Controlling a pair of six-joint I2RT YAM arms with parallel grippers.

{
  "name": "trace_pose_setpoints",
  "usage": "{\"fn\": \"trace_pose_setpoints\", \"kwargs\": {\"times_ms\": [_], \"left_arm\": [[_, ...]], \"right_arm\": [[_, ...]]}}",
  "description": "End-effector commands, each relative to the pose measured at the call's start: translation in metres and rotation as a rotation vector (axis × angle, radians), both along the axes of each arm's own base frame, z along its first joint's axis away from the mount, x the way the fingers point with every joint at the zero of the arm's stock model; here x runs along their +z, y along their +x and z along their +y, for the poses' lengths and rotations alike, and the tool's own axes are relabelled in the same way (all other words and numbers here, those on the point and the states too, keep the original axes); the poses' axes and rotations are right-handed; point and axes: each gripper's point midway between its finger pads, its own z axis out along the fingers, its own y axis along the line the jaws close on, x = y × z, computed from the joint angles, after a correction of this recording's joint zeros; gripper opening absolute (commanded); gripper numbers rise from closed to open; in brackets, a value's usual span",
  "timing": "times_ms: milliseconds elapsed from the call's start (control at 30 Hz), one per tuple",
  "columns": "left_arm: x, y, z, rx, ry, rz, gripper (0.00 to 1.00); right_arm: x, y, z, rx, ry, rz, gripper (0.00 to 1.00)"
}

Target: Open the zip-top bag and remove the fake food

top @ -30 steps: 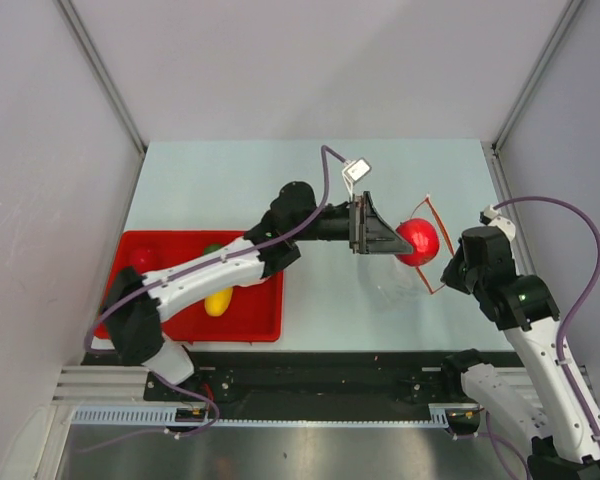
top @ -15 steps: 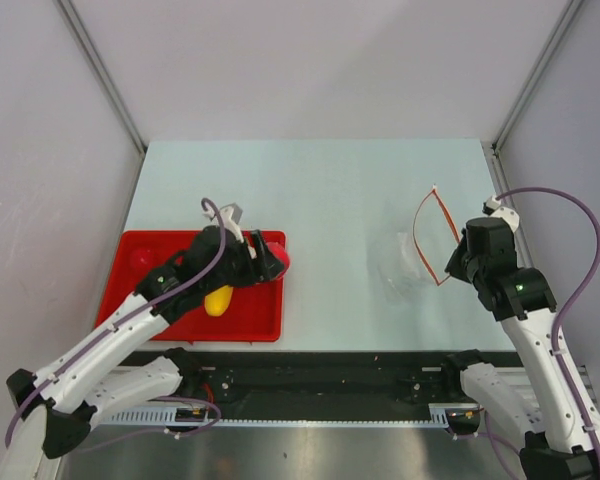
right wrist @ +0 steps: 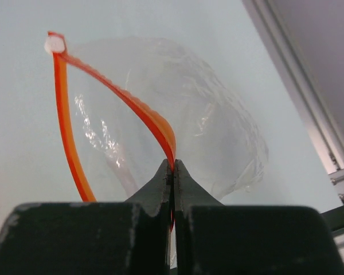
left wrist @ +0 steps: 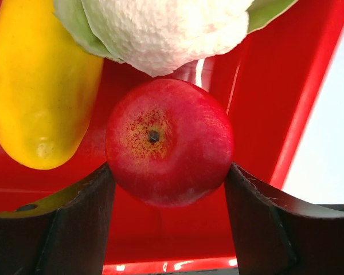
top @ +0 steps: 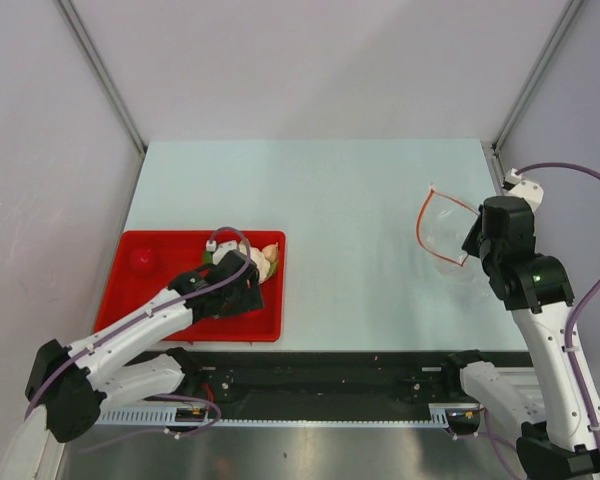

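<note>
The zip-top bag (top: 442,226) is clear, with its red zip strip (right wrist: 114,91) gaping open, and hangs over the table at the right. My right gripper (right wrist: 173,166) is shut on that strip, and the bag (right wrist: 218,126) looks empty. At the left, my left gripper (left wrist: 169,169) is low over the red tray (top: 130,300), with a red apple (left wrist: 169,140) of the fake food held between its fingers. A yellow oval (left wrist: 43,86) and a whitish lumpy piece (left wrist: 160,28) with green leaves lie just beyond the apple in the tray.
Another red ball (top: 143,260) rests in the tray's far left corner. The tray's right wall (left wrist: 309,97) runs close beside the apple. Grey walls enclose the pale table (top: 330,200) on three sides.
My left arm has swung from the bag's mouth back to the red tray, carrying the red apple. My right gripper has shifted the bag a little right and away.
</note>
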Motion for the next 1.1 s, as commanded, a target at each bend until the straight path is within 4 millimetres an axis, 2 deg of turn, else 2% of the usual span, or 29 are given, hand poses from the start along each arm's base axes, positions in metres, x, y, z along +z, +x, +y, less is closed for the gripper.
{"fn": "trace_pose_setpoints", "kwargs": {"times_ms": [0, 133, 167, 200, 267, 333, 400, 533, 567, 633, 667, 733, 767, 800, 867, 900, 967, 1000, 1067], "left_arm": [[-0.004, 0.006, -0.003, 0.011, -0.007, -0.008, 0.45], [0.0, 0.001, -0.013, -0.049, -0.059, -0.001, 0.79], [0.004, 0.001, -0.016, -0.066, -0.071, -0.006, 0.83], [0.008, 0.001, -0.019, -0.108, -0.077, -0.016, 0.87], [0.024, 0.002, -0.027, -0.163, -0.101, -0.033, 0.89], [0.031, -0.002, -0.025, -0.207, -0.082, -0.029, 0.91], [0.047, -0.004, -0.026, -0.242, -0.085, -0.04, 0.92], [0.091, -0.008, -0.037, -0.317, -0.197, -0.143, 0.92], [0.113, -0.011, -0.047, -0.362, -0.276, -0.2, 0.92], [0.132, -0.014, -0.055, -0.426, -0.338, -0.264, 0.96], [0.148, -0.019, -0.064, -0.475, -0.405, -0.304, 0.97], [0.157, -0.025, -0.073, -0.524, -0.464, -0.321, 0.98], [0.164, -0.03, -0.08, -0.556, -0.514, -0.327, 0.99], [0.167, -0.034, -0.083, -0.575, -0.542, -0.324, 0.99], [0.172, -0.039, -0.091, -0.598, -0.605, -0.333, 1.0], [0.17, -0.045, -0.094, -0.62, -0.639, -0.319, 0.99], [0.183, -0.049, -0.1, -0.632, -0.712, -0.351, 0.99], [0.181, -0.052, -0.101, -0.637, -0.737, -0.337, 0.99], [0.194, -0.055, -0.104, -0.625, -0.806, -0.357, 0.99]], "right_arm": [[0.019, 0.006, -0.017, -0.047, -0.098, -0.035, 0.0], [0.007, 0.028, 0.002, 0.005, -0.038, -0.047, 0.0], [-0.003, 0.035, 0.004, 0.009, -0.041, -0.025, 0.0], [-0.002, 0.042, 0.005, 0.002, -0.032, -0.039, 0.01], [-0.014, 0.054, 0.012, 0.011, -0.028, -0.009, 0.04], [-0.018, 0.066, 0.018, 0.029, -0.027, -0.007, 0.08], [-0.027, 0.077, 0.03, 0.057, -0.034, 0.01, 0.12], [-0.048, 0.094, 0.056, 0.096, 0.022, 0.052, 0.23], [-0.05, 0.097, 0.061, 0.1, 0.042, 0.05, 0.3], [-0.059, 0.101, 0.072, 0.119, 0.086, 0.068, 0.38], [-0.059, 0.104, 0.077, 0.118, 0.118, 0.061, 0.5], [-0.062, 0.103, 0.087, 0.133, 0.166, 0.073, 0.67], [-0.061, 0.101, 0.092, 0.152, 0.194, 0.08, 0.89], [-0.057, 0.097, 0.094, 0.162, 0.211, 0.074, 0.99], [-0.052, 0.083, 0.1, 0.178, 0.253, 0.092, 1.0], [-0.038, 0.073, 0.1, 0.183, 0.273, 0.059, 1.0], [-0.032, 0.052, 0.099, 0.17, 0.298, 0.068, 1.0], [-0.019, 0.038, 0.099, 0.179, 0.317, 0.034, 1.0], [-0.021, 0.014, 0.095, 0.147, 0.344, 0.066, 0.99]]}}
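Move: The red fake fruit is in the left hand's fingers, with the tray floor about 4 cm below the hand. The cauliflower lies about 8 cm ahead, 1 cm to the right; the yellow piece is 8 cm left and 2 cm ahead, and the tray's right wall is 6 cm right, level with the hand. The emptied bag hangs from the right hand, its middle about 2 cm ahead, 2 cm left and 8 cm lower. The red fruit is set down about 1 cm lower and let go as the left fingers spread; that hand then rises some 16 cm, edging right and back over the tray's right wall, rolling and turning clockwise. The bag is carried by the right hand forward, left and down, about 9 cm each way, and released as the fingers open wide; the hand then starts back and up. ##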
